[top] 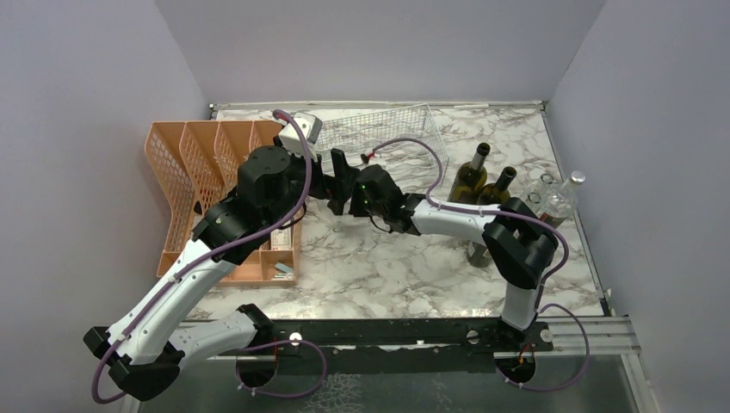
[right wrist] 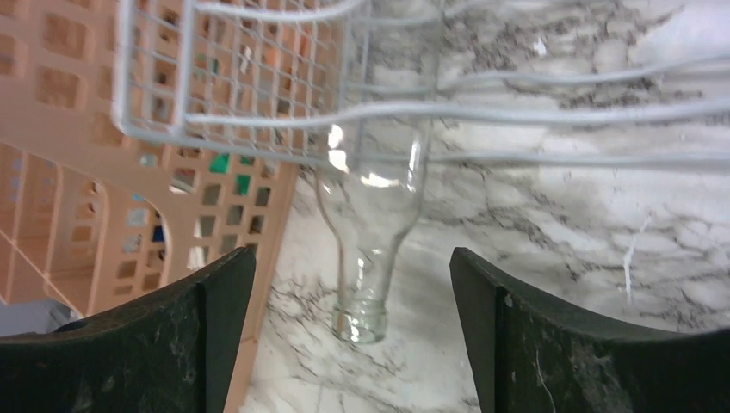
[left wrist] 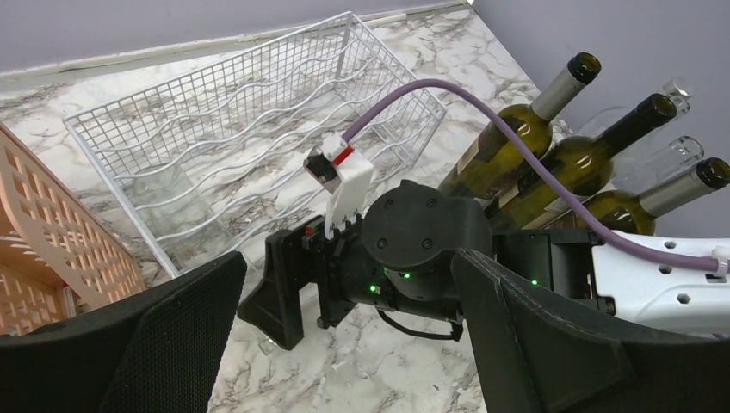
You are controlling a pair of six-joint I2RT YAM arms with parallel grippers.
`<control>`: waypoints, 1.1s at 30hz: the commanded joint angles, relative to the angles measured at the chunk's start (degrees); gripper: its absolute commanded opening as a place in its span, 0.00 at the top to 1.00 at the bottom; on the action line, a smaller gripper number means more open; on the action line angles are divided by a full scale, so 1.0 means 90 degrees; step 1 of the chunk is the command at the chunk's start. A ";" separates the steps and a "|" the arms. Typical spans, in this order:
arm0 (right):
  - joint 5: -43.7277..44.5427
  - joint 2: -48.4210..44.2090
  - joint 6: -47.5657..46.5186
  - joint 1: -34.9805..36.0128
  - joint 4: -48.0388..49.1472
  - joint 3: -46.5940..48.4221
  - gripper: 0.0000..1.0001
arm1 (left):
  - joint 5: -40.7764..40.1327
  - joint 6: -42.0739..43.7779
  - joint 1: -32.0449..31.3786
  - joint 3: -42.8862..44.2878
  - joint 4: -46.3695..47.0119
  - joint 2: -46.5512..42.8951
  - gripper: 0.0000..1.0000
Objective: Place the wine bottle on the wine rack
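Note:
The white wire wine rack (top: 392, 129) (left wrist: 232, 112) (right wrist: 258, 77) stands at the back of the marble table. A clear glass wine bottle (right wrist: 370, 224) (left wrist: 176, 206) lies in its left end. The bottle's neck sticks out of the rack towards my right gripper (right wrist: 351, 258) (top: 343, 179). That gripper is open, with a finger on each side of the neck and neither touching it. My left gripper (left wrist: 346, 284) is open and holds nothing. It hovers above and to the left of the right wrist and faces the rack.
An orange mesh file organiser (top: 207, 172) (right wrist: 77, 172) stands close against the rack's left side. Green wine bottles (top: 472, 176) (left wrist: 516, 138) and clear bottles (top: 551, 194) stand to the right of the rack. The right arm's purple cable (left wrist: 482, 112) arches over the rack's corner.

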 commanded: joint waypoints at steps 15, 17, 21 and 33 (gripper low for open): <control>-0.1399 0.0691 -0.0478 0.0007 -0.0572 0.0213 0.41 | -0.0192 0.0090 0.0016 -0.0088 -0.0019 -0.0250 0.01; -0.1438 0.0727 -0.0491 0.0016 -0.0403 0.0202 0.45 | -0.0194 0.0079 0.0021 -0.0099 -0.0022 -0.0263 0.01; -0.1509 0.0866 -0.0560 0.0014 -0.0289 0.0331 0.62 | -0.0192 0.0077 0.0021 -0.0091 -0.0020 -0.0242 0.01; -0.1068 0.1143 -0.0439 0.0006 -0.0114 0.0813 0.78 | -0.0192 0.0069 0.0025 -0.0083 -0.0028 -0.0228 0.01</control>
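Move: The wine bottle already lies in the left end of the wine rack, its neck sticking out towards me. Its middle is about 9 cm ahead of my open right hand, 5 cm left and 6 cm lower. The rack's middle is some 18 cm ahead and 9 cm right, the orange organiser's about 5 cm ahead and 28 cm left, both roughly 7 cm below. From my idle left hand, the bottle is some 16 cm ahead, 6 cm left and 31 cm below. I sink my right hand about 6 cm while drawing it back nearly 4 cm, turning it some 10 degrees counter-clockwise and tipping the fingers down a little, until they straddle the neck. There I close them and pinch the bottle just by its mouth, then ease forward and slightly left, about 1.5 cm, with the grip kept. ##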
